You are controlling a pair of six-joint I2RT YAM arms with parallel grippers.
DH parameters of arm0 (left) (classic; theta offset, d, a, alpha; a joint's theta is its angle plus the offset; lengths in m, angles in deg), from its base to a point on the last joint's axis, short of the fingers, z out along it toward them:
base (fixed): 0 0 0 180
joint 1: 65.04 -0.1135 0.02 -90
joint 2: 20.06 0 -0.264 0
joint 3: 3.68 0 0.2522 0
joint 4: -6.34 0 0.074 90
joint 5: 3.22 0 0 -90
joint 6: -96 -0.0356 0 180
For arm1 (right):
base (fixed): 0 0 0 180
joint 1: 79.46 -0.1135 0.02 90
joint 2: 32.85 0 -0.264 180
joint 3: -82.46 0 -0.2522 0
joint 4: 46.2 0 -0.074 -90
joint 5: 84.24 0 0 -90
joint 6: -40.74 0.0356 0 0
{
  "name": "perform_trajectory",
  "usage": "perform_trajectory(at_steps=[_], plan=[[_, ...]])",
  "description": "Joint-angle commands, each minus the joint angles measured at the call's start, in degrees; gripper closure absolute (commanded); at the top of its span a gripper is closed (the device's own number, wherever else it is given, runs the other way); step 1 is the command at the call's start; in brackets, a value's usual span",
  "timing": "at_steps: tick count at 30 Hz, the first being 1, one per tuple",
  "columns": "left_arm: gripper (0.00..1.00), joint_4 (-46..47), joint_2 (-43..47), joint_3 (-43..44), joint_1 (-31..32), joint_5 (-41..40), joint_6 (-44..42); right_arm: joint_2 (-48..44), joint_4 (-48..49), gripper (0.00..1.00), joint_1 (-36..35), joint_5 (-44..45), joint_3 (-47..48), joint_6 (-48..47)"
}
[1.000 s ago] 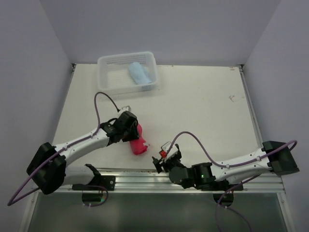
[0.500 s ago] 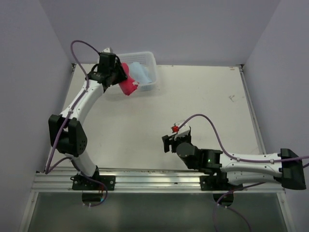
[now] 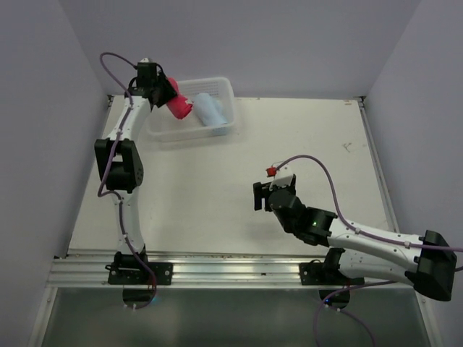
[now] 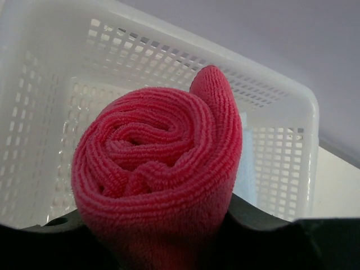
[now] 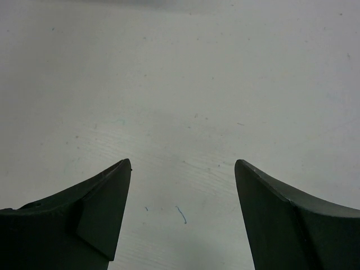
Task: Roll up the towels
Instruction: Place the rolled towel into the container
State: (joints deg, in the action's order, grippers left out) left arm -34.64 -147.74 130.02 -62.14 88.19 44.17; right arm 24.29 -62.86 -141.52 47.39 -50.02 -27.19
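The pinkish-red towel (image 3: 179, 107), rolled into a tight spiral (image 4: 157, 163), hangs over the left end of the clear plastic basket (image 3: 192, 132). My left gripper (image 3: 162, 92) is shut on it, its dark jaws pressing the roll's lower sides (image 4: 169, 247). The light blue towel (image 3: 210, 108) lies rolled inside the basket, just right of the red one; only a pale sliver of it (image 4: 245, 169) shows in the left wrist view. My right gripper (image 3: 265, 196) hovers open over bare tabletop, with nothing between its fingers (image 5: 183, 169).
The basket (image 4: 281, 112) stands at the table's far left edge against the back wall. White walls close in the table on the left, right and back. The right arm's purple cable (image 3: 318, 163) arcs above the table's middle right.
My left arm has swung from the near table up to the far basket, carrying the red roll. My right gripper has moved away from the near edge toward the table's middle.
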Motion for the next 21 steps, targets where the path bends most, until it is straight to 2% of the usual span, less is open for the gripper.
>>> perform_trajectory(at_steps=[1,5,9,21], plan=[[0.5,2.3,-5.0,7.2,-0.8,3.6,1.8,0.1,-1.0,0.22,2.6,-2.8,1.3,0.9],[0.5,2.7,-7.9,7.0,-1.1,4.7,3.1,1.6,-1.5,0.22,4.8,-4.4,1.1,2.0],[0.5,3.5,-8.5,2.1,-1.2,4.9,3.5,2.6,-1.0,0.22,6.2,-5.9,1.5,2.4],[0.47,2.4,-12.8,1.7,-2.9,7.5,3.6,10.8,-0.7,0.22,7.2,-8.7,5.4,2.0]])
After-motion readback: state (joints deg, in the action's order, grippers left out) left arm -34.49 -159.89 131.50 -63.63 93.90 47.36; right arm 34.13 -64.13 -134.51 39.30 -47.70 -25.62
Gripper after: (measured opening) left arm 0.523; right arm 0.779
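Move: The red towel is already in my left hand, above the container's left half. The container's middle is about 6 cm to the right, 1 cm ahead and 13 cm below that hand. The blue towel roll lies in it some 13 cm to the hand's right, 2 cm ahead and 13 cm below. From my right hand, which is empty, the container's middle is roughly 38 cm ahead, 25 cm to the left and 11 cm below. My left hand sinks about 11 cm almost straight down, quick at first and then slower, lowering the red towel into the free space left of the blue roll. My fingers tip some 10 degrees further down and keep their hold. My right hand, still open and empty over the bare table, sinks about 4 cm and edges 2 cm forward. ##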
